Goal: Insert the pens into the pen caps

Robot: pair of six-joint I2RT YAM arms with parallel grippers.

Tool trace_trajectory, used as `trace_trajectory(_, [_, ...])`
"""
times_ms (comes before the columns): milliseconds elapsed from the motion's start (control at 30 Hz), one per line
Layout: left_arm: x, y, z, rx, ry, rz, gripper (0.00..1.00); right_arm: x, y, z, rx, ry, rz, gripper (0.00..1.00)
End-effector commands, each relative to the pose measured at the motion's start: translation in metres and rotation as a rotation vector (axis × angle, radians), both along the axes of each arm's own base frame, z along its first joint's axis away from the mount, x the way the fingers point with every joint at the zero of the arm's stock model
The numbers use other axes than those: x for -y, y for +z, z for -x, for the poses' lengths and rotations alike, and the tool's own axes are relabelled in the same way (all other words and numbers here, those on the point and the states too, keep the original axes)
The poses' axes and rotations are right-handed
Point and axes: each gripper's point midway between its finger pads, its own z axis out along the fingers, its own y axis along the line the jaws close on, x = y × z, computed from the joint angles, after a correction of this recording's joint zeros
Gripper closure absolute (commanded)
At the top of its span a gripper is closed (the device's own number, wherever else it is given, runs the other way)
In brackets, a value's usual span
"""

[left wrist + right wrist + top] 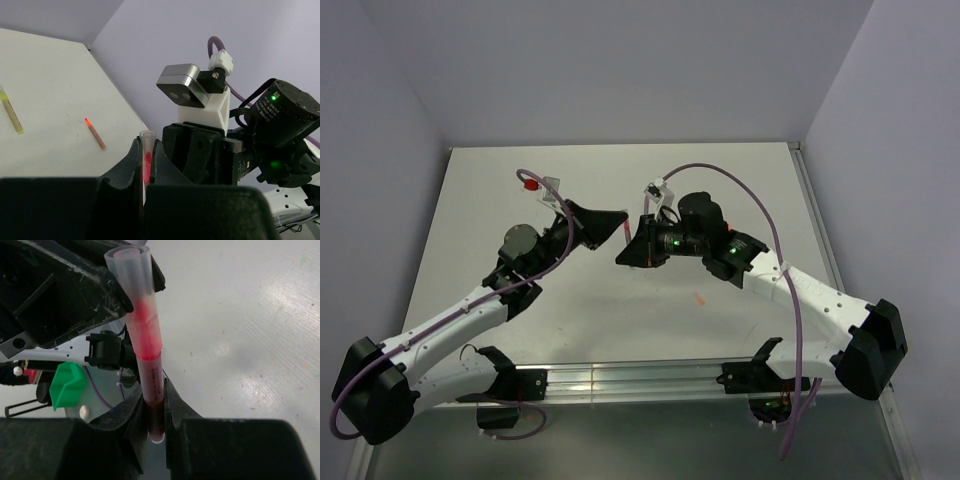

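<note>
In the right wrist view my right gripper (155,390) is shut on the dark lower barrel of the pink-red pen (154,380), which stands nearly upright. A translucent pink pen cap (136,290) sits over the pen's upper end. In the left wrist view my left gripper (146,146) is shut on that cap (147,150). From above, the two grippers meet tip to tip over the table's middle, left (617,228) and right (634,250). A yellow pen (11,115) and an orange-red pen (95,134) lie on the table. A loose orange pen cap is in view too.
The orange pen (698,298) cap lies on the white table (740,190) just in front of the right arm. The walls close in at the back and on both sides. A raised rail (810,210) runs along the table's right edge.
</note>
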Motion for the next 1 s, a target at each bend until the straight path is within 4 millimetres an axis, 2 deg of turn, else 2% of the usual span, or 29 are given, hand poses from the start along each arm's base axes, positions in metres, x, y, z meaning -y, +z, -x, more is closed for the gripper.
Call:
trace_trajectory(0, [0.04, -0.061, 0.097, -0.093, -0.424, -0.164, 1.0, 0.023, 0.113, -0.082, 0.299, -0.31, -0.215, 1.0])
trace_trajectory(467, [0.048, -0.085, 0.12, -0.139, -0.444, -0.195, 1.0, 0.049, 0.146, -0.096, 0.382, -0.385, -0.208, 1.0])
trace_trajectory(567, [0.045, -0.078, 0.11, -0.127, -0.384, -0.22, 1.0, 0.042, 0.143, -0.09, 0.364, -0.33, -0.205, 1.0])
trace_trajectory(633, [0.042, -0.055, 0.097, -0.091, -0.315, -0.197, 1.0, 0.036, 0.136, -0.082, 0.338, -0.274, -0.209, 1.0])
trace_trajectory(667, [0.041, -0.052, 0.093, -0.093, -0.296, -0.21, 1.0, 0.034, 0.135, -0.077, 0.331, -0.255, -0.212, 1.0])
trace_trajectory(700, [0.039, -0.047, 0.084, -0.092, -0.264, -0.211, 0.98, 0.031, 0.13, -0.072, 0.317, -0.233, -0.203, 1.0])
trace_trajectory(733, [0.037, -0.029, 0.075, -0.073, -0.229, -0.19, 0.95, 0.03, 0.124, -0.069, 0.312, -0.219, -0.193, 1.0])
trace_trajectory(767, [0.036, -0.023, 0.069, -0.071, -0.21, -0.183, 0.94, 0.028, 0.122, -0.065, 0.308, -0.208, -0.186, 1.0])
trace_trajectory(867, [0.027, 0.004, 0.042, -0.056, -0.149, -0.157, 0.82, 0.019, 0.114, -0.041, 0.303, -0.151, -0.167, 1.0])
trace_trajectory(967, [0.025, 0.013, 0.032, -0.031, -0.138, -0.171, 0.73, 0.018, 0.111, -0.03, 0.302, -0.136, -0.161, 1.0])
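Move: The left gripper pinches the clear cap, already over the red tip of the pen; that pen's middle is about 3 cm back, 1 cm right and 4 cm below it. From the right gripper, gripping the pen's lower end, the cap is roughly 4 cm ahead, 2 cm left, 6 cm up. On the table some 31 cm below the left hand, the grey pen lies 25 cm ahead, 9 cm right; the orange cap 4 cm back, 21 cm right. Keep the cap and pen pressed end to end while both grippers sink and ease back about 1 cm, the right also drifting 1.5 cm to its right. Then raise both together, some 4 cm from the low point, and open the left fingers to about a quarter to release the cap; keep the right grip shut on the pen throughout. ##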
